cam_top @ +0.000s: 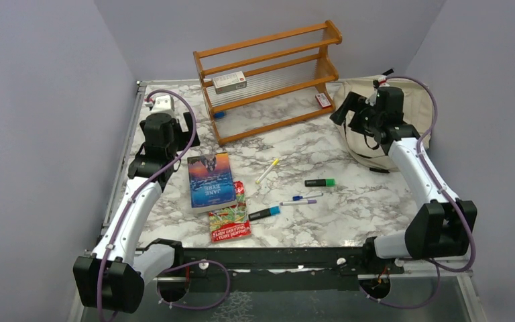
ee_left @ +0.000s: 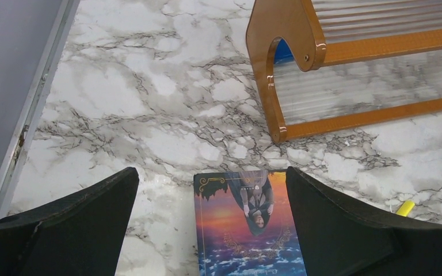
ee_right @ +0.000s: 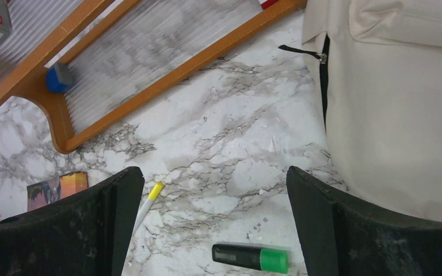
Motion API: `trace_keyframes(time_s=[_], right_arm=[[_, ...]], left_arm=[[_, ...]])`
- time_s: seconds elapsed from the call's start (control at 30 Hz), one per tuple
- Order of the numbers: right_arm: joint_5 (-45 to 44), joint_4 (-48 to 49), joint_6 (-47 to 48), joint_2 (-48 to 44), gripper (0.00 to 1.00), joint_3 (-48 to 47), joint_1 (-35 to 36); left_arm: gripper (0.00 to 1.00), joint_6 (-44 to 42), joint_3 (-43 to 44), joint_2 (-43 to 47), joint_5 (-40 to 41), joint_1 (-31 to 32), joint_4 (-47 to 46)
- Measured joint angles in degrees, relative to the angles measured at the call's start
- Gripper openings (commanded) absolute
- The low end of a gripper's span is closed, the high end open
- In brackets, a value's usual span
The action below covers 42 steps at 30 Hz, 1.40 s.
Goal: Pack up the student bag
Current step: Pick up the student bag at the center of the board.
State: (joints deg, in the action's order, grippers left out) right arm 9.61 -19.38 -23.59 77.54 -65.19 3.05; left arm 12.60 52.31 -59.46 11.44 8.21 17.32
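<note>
The student bag (cam_top: 361,150), cream fabric with a black zipper, lies at the table's right rear; in the right wrist view the bag (ee_right: 391,115) fills the right side. My right gripper (cam_top: 362,117) hovers over the table left of the bag, open and empty (ee_right: 213,171). Below it lie a green highlighter (ee_right: 250,257) and a yellow-capped pen (ee_right: 149,201). My left gripper (cam_top: 167,131) hangs open and empty (ee_left: 212,172) above the far edge of a blue-and-orange book (ee_left: 247,230), which rests flat at the table's left (cam_top: 210,181).
A wooden rack (cam_top: 268,74) stands at the back with a white box (cam_top: 230,82) on its shelf and a blue eraser (cam_top: 220,115) under it. On the table lie a red packet (cam_top: 229,215), a blue-tipped marker (cam_top: 264,213) and two pens (cam_top: 306,197).
</note>
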Motion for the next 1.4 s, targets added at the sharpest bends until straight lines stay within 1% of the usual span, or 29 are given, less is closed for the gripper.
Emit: trace_keyframes(time_s=[0.13,0.23,0.3,0.5,0.7,0.87,1.03,1.27,1.4], right_arm=[[2.78,-0.87,1.86,4.55,0.98,-3.56,0.00],[2.64,-2.12,3.80,7.69,0.98,-6.80,0.00],[0.52,-3.43,5.31,9.90,0.98,-8.98,0.04],[-9.44,-7.21,9.03,18.08,0.98,-15.13,0.26],[-15.26,-10.88,11.69,26.49,0.98,-18.29,0.96],[-18.88,-13.53,13.00,31.80,0.95,-19.87,2.23],[-22.91,-14.56,13.49,35.15,0.85,-20.98,3.02],[-28.89,-14.91,13.64,39.08,0.63,-22.73,3.17],[-30.99,-14.78,13.60,40.65,0.55,-22.86,3.19]], left_arm=[[0.99,0.13,-0.26,-0.04,0.50,0.00,0.28],[0.99,0.24,-0.26,-0.13,1.07,0.00,0.68],[0.99,0.24,-0.26,-0.13,1.40,0.02,0.92],[0.99,0.26,-0.28,-0.13,2.23,0.74,1.29],[0.99,0.26,-0.37,-0.07,2.36,0.94,1.31],[0.99,0.26,-0.70,0.50,2.38,0.94,1.36],[0.99,0.26,-0.72,0.57,2.36,0.94,1.62],[0.99,0.26,-0.72,0.57,2.34,0.94,1.66],[0.99,0.26,-0.72,0.57,2.34,0.94,1.68]])
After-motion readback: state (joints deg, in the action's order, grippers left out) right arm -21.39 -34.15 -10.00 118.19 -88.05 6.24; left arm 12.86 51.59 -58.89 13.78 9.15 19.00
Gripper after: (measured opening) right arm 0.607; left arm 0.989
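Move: The student bag's middle lies about 10 cm ahead, 19 cm right and 18 cm below the right hand; its nearest left edge, by the side zip, is only some 6 cm ahead, 7 cm right and 18 cm down. The small red box is about 18 cm ahead and 3 cm left, the green marker about 11 cm back and 3 cm left. From the left hand the student bag lies roughly 15 cm ahead and 68 cm right. The right hand first reaches about 6 cm forward with its fingers wide, then drops some 18 cm while swinging to its right towards the student bag's left edge, tipping about 30 degrees steeper and rolling left side down by about as much. Near the bottom, still sinking and edging right, it starts closing to a bit over half open, bringing one finger to each side of the cloth edge beside the side zip, the right fingertip coming against the beige face. ##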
